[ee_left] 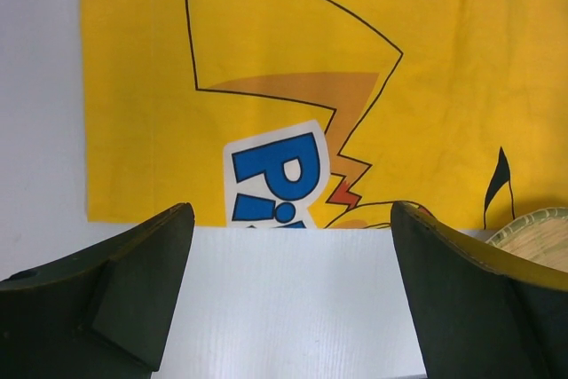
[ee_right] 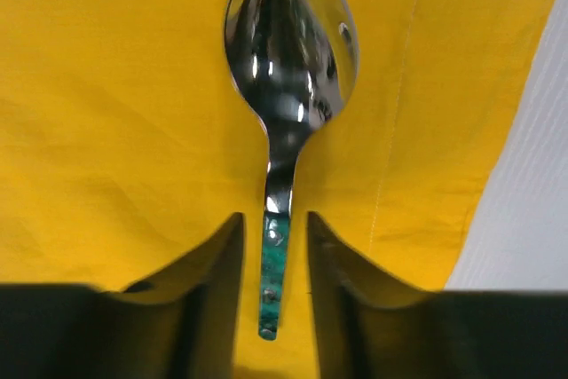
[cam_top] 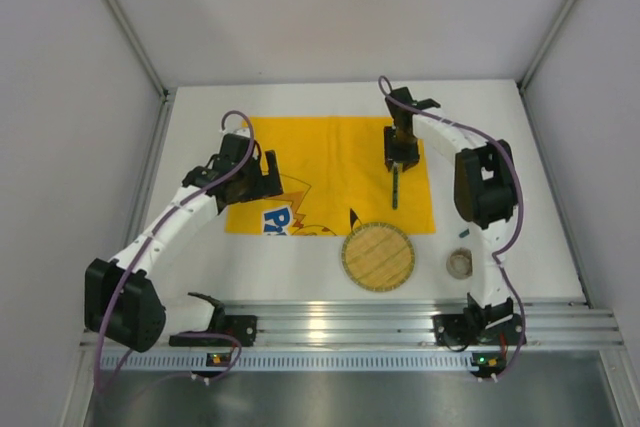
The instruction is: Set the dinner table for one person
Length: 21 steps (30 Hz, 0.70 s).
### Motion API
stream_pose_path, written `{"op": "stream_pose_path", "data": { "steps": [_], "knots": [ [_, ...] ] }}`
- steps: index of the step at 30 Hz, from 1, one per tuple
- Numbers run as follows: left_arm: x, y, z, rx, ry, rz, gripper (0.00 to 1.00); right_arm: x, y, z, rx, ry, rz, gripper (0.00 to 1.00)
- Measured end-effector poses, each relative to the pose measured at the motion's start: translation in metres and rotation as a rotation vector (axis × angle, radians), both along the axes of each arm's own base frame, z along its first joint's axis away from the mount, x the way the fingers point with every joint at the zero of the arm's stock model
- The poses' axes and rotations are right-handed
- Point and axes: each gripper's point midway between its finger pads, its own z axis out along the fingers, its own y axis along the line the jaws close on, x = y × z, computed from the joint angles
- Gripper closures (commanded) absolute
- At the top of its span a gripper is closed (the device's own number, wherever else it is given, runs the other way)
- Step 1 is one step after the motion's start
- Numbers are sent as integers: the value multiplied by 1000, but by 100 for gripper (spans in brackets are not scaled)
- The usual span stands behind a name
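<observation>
A spoon [ee_right: 288, 51] with a shiny bowl and a green handle lies flat on the yellow printed mat [ee_right: 106, 130], near the mat's right edge [cam_top: 395, 187]. My right gripper [ee_right: 275, 228] straddles the handle, open, with a narrow strip of yellow showing on each side of it. In the top view the right gripper [cam_top: 401, 159] hovers over the spoon's far end. My left gripper [ee_left: 293, 246] stands wide open with nothing between its fingers, well above the white dinner table [ee_left: 293, 308] at the mat's near left edge [cam_top: 262, 175].
A round woven placemat [cam_top: 378, 256] overlaps the yellow mat's [cam_top: 330, 162] near right corner; its edge shows in the left wrist view [ee_left: 537, 232]. A small beige cup [cam_top: 459, 264] stands to its right. Grey walls enclose the dinner table [cam_top: 500, 117]; an aluminium rail runs along the front.
</observation>
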Motion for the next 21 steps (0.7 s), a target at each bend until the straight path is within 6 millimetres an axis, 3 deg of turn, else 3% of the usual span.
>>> {"op": "stream_pose_path", "data": {
  "steps": [1,6,8,9,12,15,16,18,19,21],
  "knots": [
    [-3,2,0,1,2,4,2,1,0,1,-3,-3,-1,45],
    [-11,5,-5,11,24,9,2,5,-13,7,-51,-27,-15,27],
    [-11,5,-6,11,27,8,2,2,-26,14,-69,-37,-37,13],
    [-11,5,-6,11,27,7,2,-1,-37,20,-70,-47,-58,1],
    [-10,4,-10,13,41,2,2,-16,-93,47,-61,-74,-183,0],
    [-9,0,-19,12,69,-7,2,-37,-189,76,-56,-142,-430,0],
    [-9,-1,-23,9,79,-11,2,-52,-225,81,-64,-156,-539,0],
    [-7,-4,-29,4,95,-19,3,-83,-273,81,-72,-163,-709,0],
    [-6,-6,-33,-1,105,-25,3,-104,-287,75,-69,-142,-782,0],
    [-4,-9,-40,-4,126,-33,3,-134,-292,56,-52,-81,-858,0]
  ]
}}
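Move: The fork, mostly hidden under the right arm, has its middle about 24 cm to the right of the right hand, 14 cm back and some 2 cm lower. The cup stands roughly 16 cm right and 25 cm back, the round plate 5 cm left and 23 cm back; the just-placed spoon's middle is about 2 cm back, right under the fingers. From the left hand the fork lies some 56 cm right, 3 cm back and 12 cm down. The spoon is left on the yellow cloth as the right fingers, already parting around its neck, spread wide and lift clear. The right hand then arcs towards the fork, about 30 cm right and 13 cm back, rising some 8 cm before starting down, and turns clockwise about 50 degrees to line up with it. The open, empty left hand sinks about 4 cm over the cloth. ##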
